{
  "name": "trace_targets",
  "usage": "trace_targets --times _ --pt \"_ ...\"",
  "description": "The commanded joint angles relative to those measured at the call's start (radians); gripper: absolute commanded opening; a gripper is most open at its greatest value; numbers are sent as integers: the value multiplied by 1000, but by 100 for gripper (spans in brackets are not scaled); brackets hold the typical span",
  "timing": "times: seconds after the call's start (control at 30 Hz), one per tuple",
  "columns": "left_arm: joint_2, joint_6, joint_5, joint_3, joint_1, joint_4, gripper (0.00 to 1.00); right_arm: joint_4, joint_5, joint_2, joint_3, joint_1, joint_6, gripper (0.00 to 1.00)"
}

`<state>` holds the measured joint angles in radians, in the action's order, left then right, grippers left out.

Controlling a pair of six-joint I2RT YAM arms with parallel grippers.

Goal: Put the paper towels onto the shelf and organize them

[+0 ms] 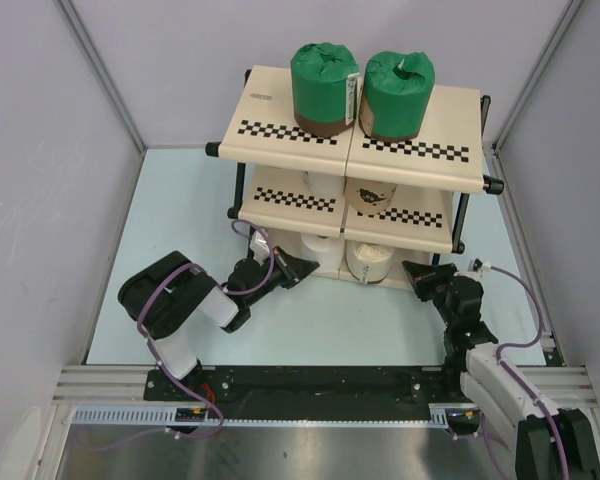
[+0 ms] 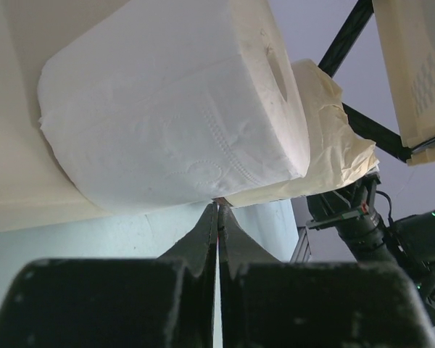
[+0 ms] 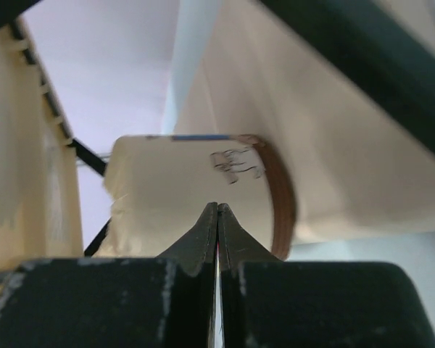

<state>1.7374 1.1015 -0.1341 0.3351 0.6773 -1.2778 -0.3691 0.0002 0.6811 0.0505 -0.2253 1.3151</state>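
Observation:
The shelf (image 1: 280,122) stands at the back, with two green paper towels (image 1: 324,88) (image 1: 398,94) on its top tier. A white roll (image 1: 323,184) and a tan roll (image 1: 370,192) show on the middle tier. On the bottom tier a bare white roll (image 1: 325,250) (image 2: 181,109) lies beside a cream-wrapped roll (image 1: 370,262) (image 2: 333,145) (image 3: 188,196). My left gripper (image 1: 305,268) (image 2: 218,206) is shut and empty, its tip at the bare roll's lower side. My right gripper (image 1: 415,272) (image 3: 217,206) is shut and empty, pointing at the cream-wrapped roll.
The shelf's black tube frame (image 1: 462,215) runs close to the right gripper. Grey walls enclose the pale blue table (image 1: 180,220) on three sides. The right arm (image 2: 377,225) shows in the left wrist view beyond the rolls.

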Motion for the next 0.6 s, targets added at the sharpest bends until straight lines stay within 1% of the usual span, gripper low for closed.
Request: trace_targets --times 0.0,0.13,0.17,0.27,0.3,0.57 --pt "-21 8 -7 -18 -5 -201 0 -132 -130 109 8 89 -59 0" --pt "-21 12 -10 -30 -5 -216 0 -209 -215 254 77 161 -94 0" --pt "-24 12 -10 -36 -5 -218 0 -223 -229 312 110 187 -100 0" --pt "-27 14 -12 -50 -5 -229 0 -280 -276 397 156 218 -119 0" --pt "-30 14 -10 -53 -5 -232 0 -300 -284 441 185 245 -122 0" --pt "-49 12 -13 -71 -5 -235 0 -360 -322 609 316 299 -158 0"
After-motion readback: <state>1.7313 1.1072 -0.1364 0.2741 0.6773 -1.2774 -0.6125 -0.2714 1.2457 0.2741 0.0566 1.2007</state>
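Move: Just left of the shelf's front right leg, the right hand has that leg about 5 cm to its right and 3 cm ahead at fingertip height. The cream paper towels on the bottom board stand some 10 cm left and 4 cm ahead of the right hand; the white paper towels are roughly 20 cm left and 4 cm ahead. From the left hand the leg lies about 27 cm right and 3 cm ahead. Sweeping forward about 7 cm in all, with roughly 4 cm to the right, the shut right hand first dips some 3 cm as it slides away from the cream paper towels, then rises partway while driving forward in close to the shelf's right side frame; its fingers tip down slightly. The closed left hand eases down and back about 2 cm from the white paper towels. ##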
